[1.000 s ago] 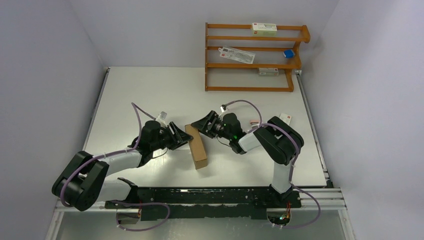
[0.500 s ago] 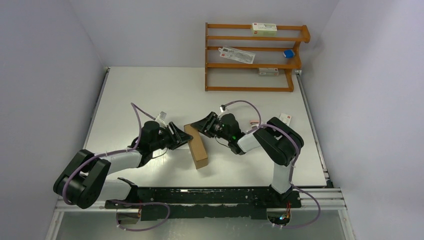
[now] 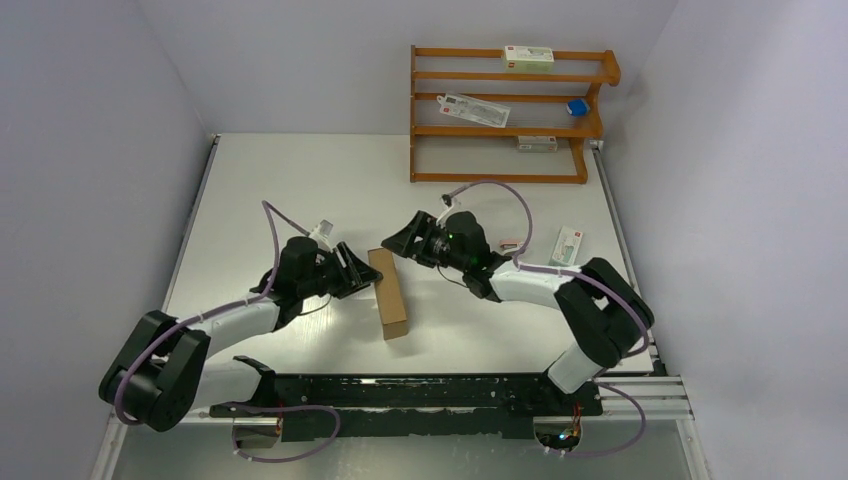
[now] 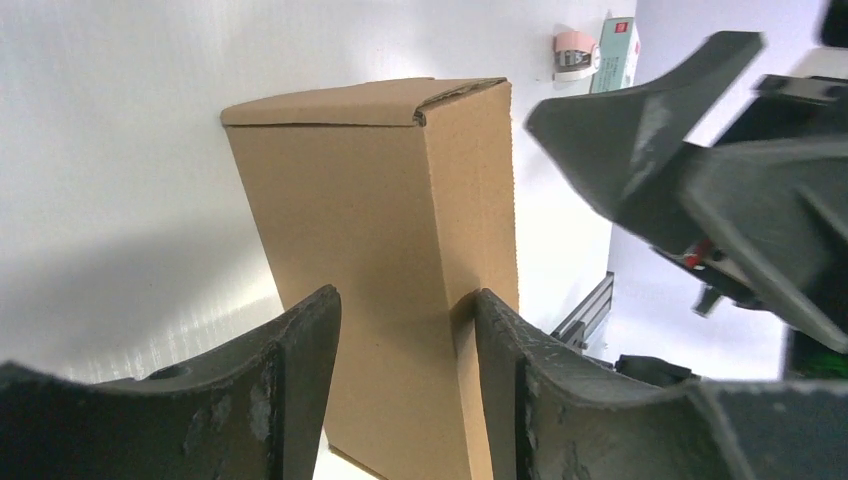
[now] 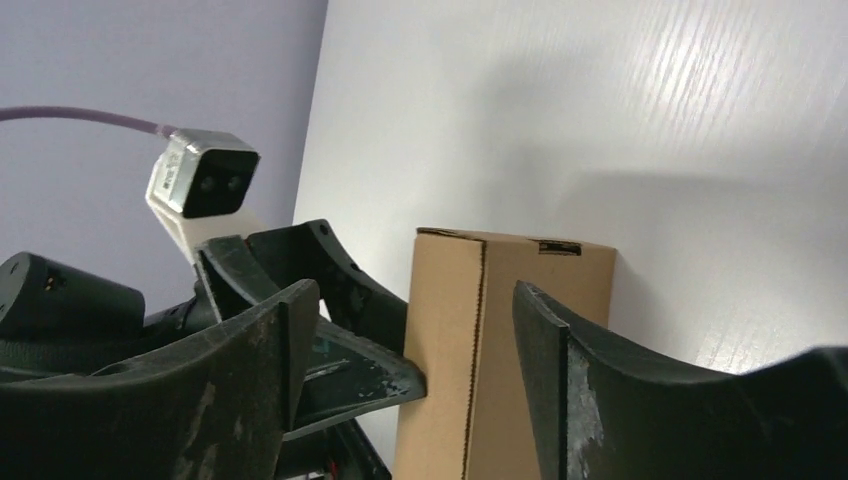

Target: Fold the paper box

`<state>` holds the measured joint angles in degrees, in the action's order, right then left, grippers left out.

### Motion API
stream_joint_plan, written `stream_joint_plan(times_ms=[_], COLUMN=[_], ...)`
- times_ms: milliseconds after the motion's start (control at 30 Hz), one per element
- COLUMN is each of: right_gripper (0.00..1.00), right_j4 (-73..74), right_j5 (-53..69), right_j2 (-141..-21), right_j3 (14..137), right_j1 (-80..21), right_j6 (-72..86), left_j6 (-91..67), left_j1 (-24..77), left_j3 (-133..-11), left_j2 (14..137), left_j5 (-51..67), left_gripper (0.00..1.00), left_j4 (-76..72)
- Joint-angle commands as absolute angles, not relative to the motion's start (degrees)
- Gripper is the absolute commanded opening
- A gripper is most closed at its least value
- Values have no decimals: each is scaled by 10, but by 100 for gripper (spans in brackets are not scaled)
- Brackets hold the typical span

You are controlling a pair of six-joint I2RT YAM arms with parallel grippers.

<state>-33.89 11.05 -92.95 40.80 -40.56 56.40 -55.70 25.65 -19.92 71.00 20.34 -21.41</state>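
The paper box (image 3: 388, 293) is a slim brown carton lying closed on the white table, its long axis running near to far. My left gripper (image 3: 358, 272) is on its left side, open, with its fingertips (image 4: 480, 300) against the carton's side face (image 4: 390, 230). My right gripper (image 3: 400, 240) hovers just beyond the box's far end, open, with nothing between its fingers. In the right wrist view the box's end (image 5: 510, 330) shows past the right gripper (image 5: 415, 288), and a left finger (image 5: 400, 375) touches the box's side.
A wooden shelf (image 3: 510, 115) at the back right holds small white cartons and a blue item. A white carton (image 3: 568, 244) and a small pink item (image 3: 508, 242) lie on the table to the right. The table's right rail (image 3: 625, 250) runs past them.
My right gripper has drawn back from the box's far end, narrowing and then spreading again, while its arm stretched out. The box has turned slightly, with its near end shifted left.
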Motion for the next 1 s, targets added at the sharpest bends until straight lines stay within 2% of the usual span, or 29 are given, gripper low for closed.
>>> stream_joint_plan(times_ms=[0, 133, 467, 700, 967], right_gripper=[78, 86, 91, 99, 100], right_j4=[-203, -123, 51, 155, 230], right_j5=[87, 63, 13, -68, -116], right_j2=[-886, -862, -820, -881, -981], right_j3=[441, 460, 521, 613, 707], right_j1=[-410, -428, -485, -545, -571], right_j6=[488, 443, 347, 319, 323], left_j6=[-506, -486, -391, -263, -186], left_j1=[249, 248, 243, 240, 218], left_j3=[-223, -258, -387, -478, -469], left_j2=[705, 669, 554, 531, 538], left_j5=[176, 164, 3, -154, -170], left_gripper=[57, 63, 77, 87, 89], left_j4=[-94, -37, 193, 295, 296])
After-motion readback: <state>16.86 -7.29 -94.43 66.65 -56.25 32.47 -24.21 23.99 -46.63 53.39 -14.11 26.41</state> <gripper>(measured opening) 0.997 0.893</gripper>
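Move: The closed paper box stands on its narrow side right at the left hand, its middle about 3 cm to the right, 1 cm back and some 5 cm below. From the right hand, just beyond the box's far end, the box's middle lies about 8 cm back, 1 cm to the right and 8 cm below. Some 11 cm below the right hand, roughly level with it in reach, are the stapler, about 26 cm to its right, and the white packet, about 37 cm to its right. The left hand comes free of the box's top left edge and swings away to the left by about 12 cm, rising nearly as much and reaching a little forward, while its fingers spread and tip down to point steeply at the table. The right hand, already clear of the box, opens fully as it draws back towards the robot over the far part of the box by some 5 cm and drifts a little left at the end, keeping much the same height after a small lift and turning its fingers steeply down to either side of the box's top, where contact can't be seen. ##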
